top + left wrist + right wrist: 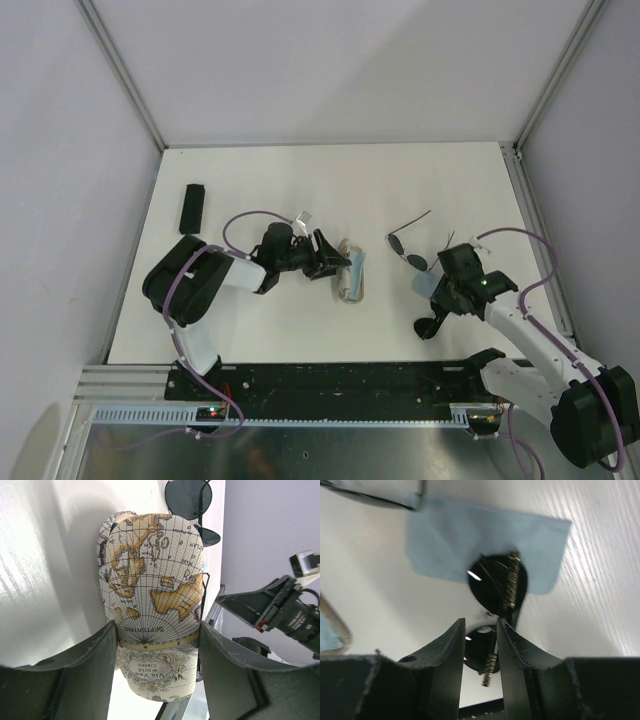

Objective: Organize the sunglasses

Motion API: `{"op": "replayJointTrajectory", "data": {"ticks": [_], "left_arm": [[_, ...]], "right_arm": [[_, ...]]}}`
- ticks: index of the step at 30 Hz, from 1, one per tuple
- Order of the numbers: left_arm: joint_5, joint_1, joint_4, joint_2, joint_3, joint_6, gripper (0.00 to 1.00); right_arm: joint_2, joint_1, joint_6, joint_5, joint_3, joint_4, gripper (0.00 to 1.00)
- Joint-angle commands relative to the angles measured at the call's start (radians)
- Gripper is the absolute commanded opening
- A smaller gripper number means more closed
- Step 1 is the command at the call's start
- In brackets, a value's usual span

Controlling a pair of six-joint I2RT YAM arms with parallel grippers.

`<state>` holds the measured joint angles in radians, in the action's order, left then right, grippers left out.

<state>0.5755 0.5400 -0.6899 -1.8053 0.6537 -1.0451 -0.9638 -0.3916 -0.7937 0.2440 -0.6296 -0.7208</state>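
Observation:
The wire-framed sunglasses (410, 250) lie unfolded right of centre; their dark round lenses (189, 497) show beyond the case in the left wrist view. The chunky black sunglasses (497, 580), folded with gold-banded temples, lie partly on a blue cloth (485, 535) near the front edge (432, 325). My right gripper (480, 625) stands over them, its jaws slightly apart around the lower lens, with a gap on the left side. My left gripper (157, 630) is shut on the beige map-patterned case (152, 580), both fingers pressing its sides (350, 272).
A black oblong case (192, 205) lies at the far left of the white table (300, 180). The right arm (285, 612) shows close beside the patterned case in the left wrist view. Grey walls and metal rails enclose the table.

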Motion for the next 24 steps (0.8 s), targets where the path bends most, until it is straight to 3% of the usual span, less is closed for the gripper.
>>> {"op": "replayJointTrajectory", "data": {"ticks": [1,19,24], "left_arm": [[0.028,-0.003,-0.011,0.042,-0.015,0.045,0.44],[0.053,0.002,-0.011,0.05,-0.022,0.058,0.42],[0.058,0.003,-0.011,0.049,-0.023,0.059,0.42]], "right_arm": [[0.035,-0.006,-0.089,0.033,0.055,-0.072,0.36],[0.032,-0.005,-0.066,-0.048,0.176,0.067,0.38],[0.004,-0.005,-0.054,-0.056,0.179,0.092,0.33]]}}
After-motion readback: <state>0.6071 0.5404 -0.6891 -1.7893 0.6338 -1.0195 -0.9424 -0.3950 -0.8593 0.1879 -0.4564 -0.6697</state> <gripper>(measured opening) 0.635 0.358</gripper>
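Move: The folded black sunglasses lie just under the right hand, about 2 cm back, 1 cm to its left and 6 cm below. The blue cloth under their far lens is centred some 5 cm ahead of the hand, 7 cm below. The open sunglasses lie roughly 17 cm ahead and 5 cm left; the map-print case stands about 9 cm ahead and 20 cm left. From the left hand, the folded sunglasses are some 12 cm back and 19 cm right. Down and back together, the right hand drops about 5 cm onto the folded black sunglasses, drawing roughly 4 cm towards its base. It slows as it gets low and creeps a little forward at the very end, the wrist tipping slightly steeper. The fingers stay partly open and come down around the folded temple arms without closing. ##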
